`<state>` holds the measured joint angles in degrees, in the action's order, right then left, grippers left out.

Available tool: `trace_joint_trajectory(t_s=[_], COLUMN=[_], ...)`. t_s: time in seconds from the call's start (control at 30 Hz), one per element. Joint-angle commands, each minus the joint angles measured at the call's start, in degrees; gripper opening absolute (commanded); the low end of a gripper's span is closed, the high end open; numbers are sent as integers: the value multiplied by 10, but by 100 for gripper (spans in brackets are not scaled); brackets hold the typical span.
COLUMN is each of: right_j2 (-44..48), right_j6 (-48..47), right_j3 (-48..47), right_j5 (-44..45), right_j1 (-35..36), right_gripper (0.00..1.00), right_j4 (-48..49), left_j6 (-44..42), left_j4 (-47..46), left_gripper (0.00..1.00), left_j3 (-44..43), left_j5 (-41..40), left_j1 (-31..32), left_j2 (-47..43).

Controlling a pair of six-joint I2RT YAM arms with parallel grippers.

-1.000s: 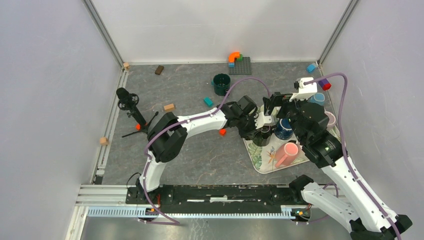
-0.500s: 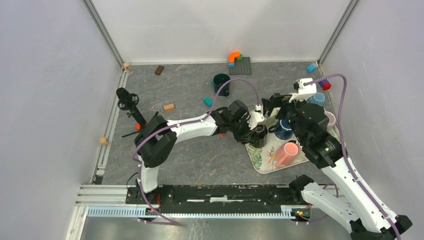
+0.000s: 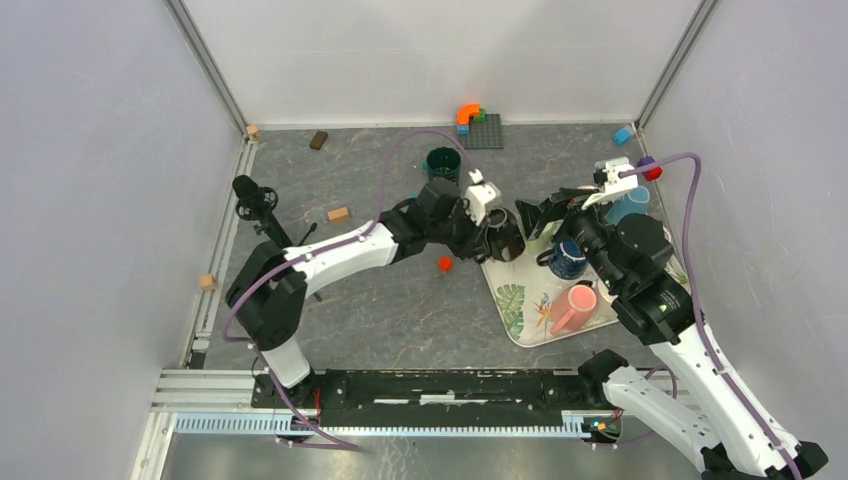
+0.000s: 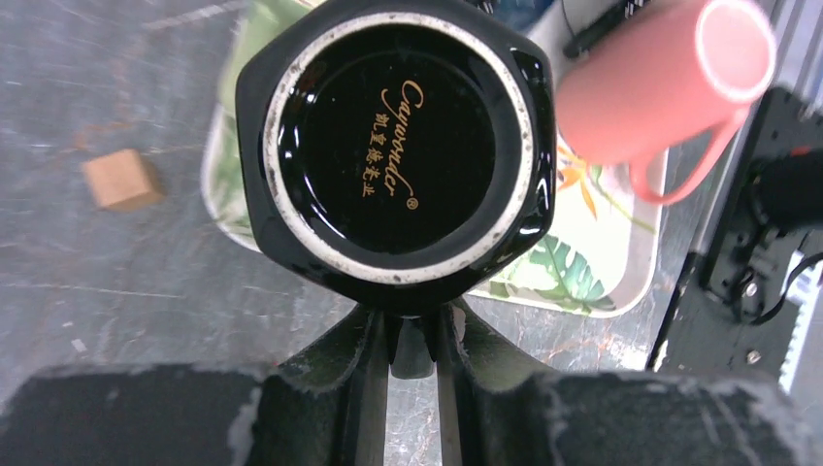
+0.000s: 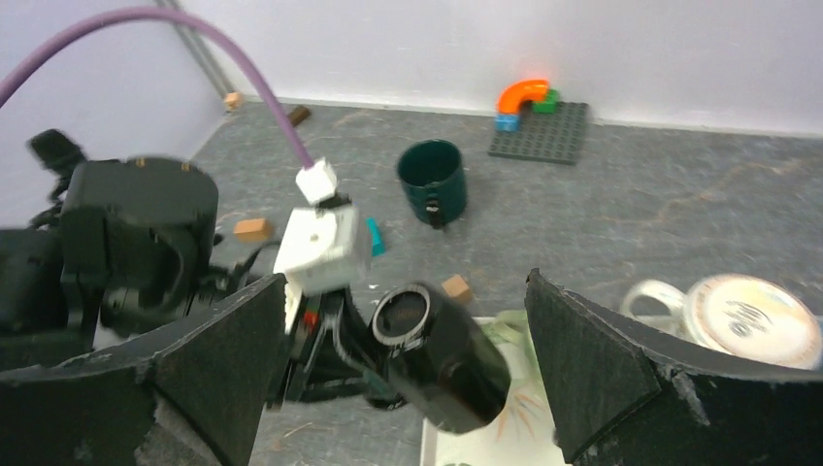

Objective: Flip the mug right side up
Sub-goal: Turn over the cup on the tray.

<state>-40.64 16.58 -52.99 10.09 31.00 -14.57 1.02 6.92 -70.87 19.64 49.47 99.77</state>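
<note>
The black mug (image 3: 503,241) hangs above the left edge of the leaf-patterned tray (image 3: 520,312). My left gripper (image 3: 487,230) is shut on its handle. In the left wrist view the mug's base (image 4: 393,146) with gold lettering faces the camera, and the handle (image 4: 412,348) is pinched between the fingers. In the right wrist view the mug (image 5: 448,361) lies tilted on its side in the air, base toward the upper left. My right gripper (image 3: 546,214) is open and empty just right of the mug, its fingers (image 5: 228,374) wide apart.
On the tray lie a pink mug (image 3: 574,306) upside down, a blue mug (image 3: 568,258) and a white mug (image 5: 742,313). A dark green mug (image 3: 441,166) stands behind. A red block (image 3: 444,264), a teal block (image 3: 416,203), a wooden block (image 3: 338,214) and a tripod (image 3: 258,205) are on the left.
My left gripper has lifted the black mug off the tray and carried it back and left, tipping it over. My right gripper has moved only a little.
</note>
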Motion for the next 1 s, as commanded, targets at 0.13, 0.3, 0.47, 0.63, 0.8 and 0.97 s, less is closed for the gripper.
trace_joint_trajectory(t_s=[0.13, 0.3, 0.47, 0.63, 0.8, 0.97], right_j2=[-13, -18, -39, -54, -60, -81], right_j6=[25, 36, 76, 118, 147, 201], right_j3=[14, 40, 69, 89, 107, 133], right_j5=[-201, -279, -348, -382, -395, -419], right_j1=[-1, -1, -1, -1, -2, -6], right_gripper=[98, 98, 98, 98, 98, 98], right_j4=[96, 142, 213, 260, 299, 369], left_j6=[109, 105, 119, 142, 153, 163], left_j4=[-106, -88, -73, -61, -52, -57], left_gripper=[2, 2, 2, 2, 2, 2], left_j3=[-13, -37, -68, -97, -114, -123], left_j5=[33, 29, 20, 12, -6, -5], left_j1=[-72, -89, -98, -102, -103, -103], left_j2=[-115, -143, -165, -183, -204, -226])
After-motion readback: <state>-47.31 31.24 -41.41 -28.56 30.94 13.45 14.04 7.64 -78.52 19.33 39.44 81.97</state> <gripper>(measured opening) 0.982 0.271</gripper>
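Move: My left fingers still pinch the black mug's handle. Its body sits about 6 cm to their right and 2 cm ahead. From the open right hand, the mug is some 18 cm below, 4 cm ahead and 3 cm left. From my left hand, the wooden block is about 11 cm ahead and 13 cm below; the dark green mug lies 18 cm ahead and 7 cm left; the blue mug stands roughly 19 cm right, level with it. Keeping my pinch on the handle, I raise the black mug some 20 cm with my left hand, first also forward and left, then nearly straight up, tipping the fingers towards level. My right hand, still wide open, swings about 11 cm left and a little back, turning some 40 degrees counter-clockwise and rolling slightly to meet the mug without touching it yet. ##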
